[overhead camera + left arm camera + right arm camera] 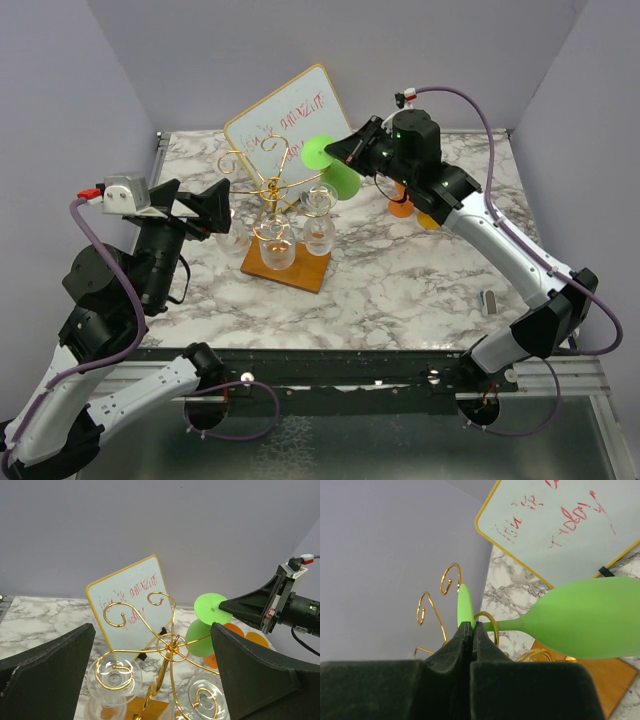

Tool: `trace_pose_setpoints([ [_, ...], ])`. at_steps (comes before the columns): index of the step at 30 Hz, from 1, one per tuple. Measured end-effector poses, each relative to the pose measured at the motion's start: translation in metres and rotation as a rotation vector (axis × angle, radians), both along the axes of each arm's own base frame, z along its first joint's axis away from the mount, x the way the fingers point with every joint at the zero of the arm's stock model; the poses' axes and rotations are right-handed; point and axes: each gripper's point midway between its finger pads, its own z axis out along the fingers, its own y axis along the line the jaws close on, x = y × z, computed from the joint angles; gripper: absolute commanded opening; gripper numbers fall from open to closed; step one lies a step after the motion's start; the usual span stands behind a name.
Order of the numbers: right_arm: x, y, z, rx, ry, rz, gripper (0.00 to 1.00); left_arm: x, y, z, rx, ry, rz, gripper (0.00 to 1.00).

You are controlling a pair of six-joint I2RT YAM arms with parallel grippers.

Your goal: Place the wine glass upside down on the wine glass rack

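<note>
The green wine glass (340, 178) hangs tilted above the table, foot up and to the left, just right of the wine glass rack (268, 186). My right gripper (337, 150) is shut on the rim of its flat foot (464, 605), and the bowl (590, 620) hangs to the right over the rack's wooden base (600, 680). The gold rack (172, 645) carries clear glasses (114, 677) foot-up in its curls. My left gripper (152, 627) stands open at the rack's left side, nothing between its fingers.
A tilted whiteboard (285, 125) with red writing stands behind the rack. Orange pieces (402, 207) lie under the right arm. A small grey object (490, 299) rests near the table's right edge. Purple walls close in the back and sides.
</note>
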Motion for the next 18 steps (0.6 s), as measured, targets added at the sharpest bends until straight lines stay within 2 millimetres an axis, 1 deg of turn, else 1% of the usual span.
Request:
trace_pose_setpoints([
  [5,0.0043,0.0033,-0.0055,-0.009,0.005,0.001,0.05,0.0002,-0.0002,-0.0001,0.001,0.001,0.000,0.99],
  [9,0.0052,0.0060,-0.0046,-0.007,0.000,0.011,0.13,0.0008,-0.0008,-0.0008,0.004,0.002,0.000,0.99],
  [15,0.0055,0.0076,-0.0030,-0.013,-0.009,0.022,0.37,0.0022,-0.0020,-0.0043,0.013,0.008,0.001,0.99],
  [18,0.0058,0.0072,-0.0033,-0.018,-0.012,0.022,0.46,0.0037,-0.0036,-0.0090,0.022,0.017,0.001,0.99],
])
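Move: Just off the right fingertips, about 2 cm left and 2 cm below the hand point, is the wine glass rack's far right hook, where the held green glass is to hang. The rack's hub lies roughly 12 cm left, 5 cm back and 3 cm lower; the clear glass on the near right hook about 10 cm back, 2 cm left and 8 cm below. From the left hand, that far right hook is some 14 cm ahead, 20 cm right and 10 cm lower. Easing barely 1 cm forward and left, with the green glass's foot still pinched and its stem at the far right hook, the right hand comes to a near stop there. Its fingers then part to roughly a third or more of their range, giving up the pinch on the foot while staying around its rim; the wrist hardly turns. ##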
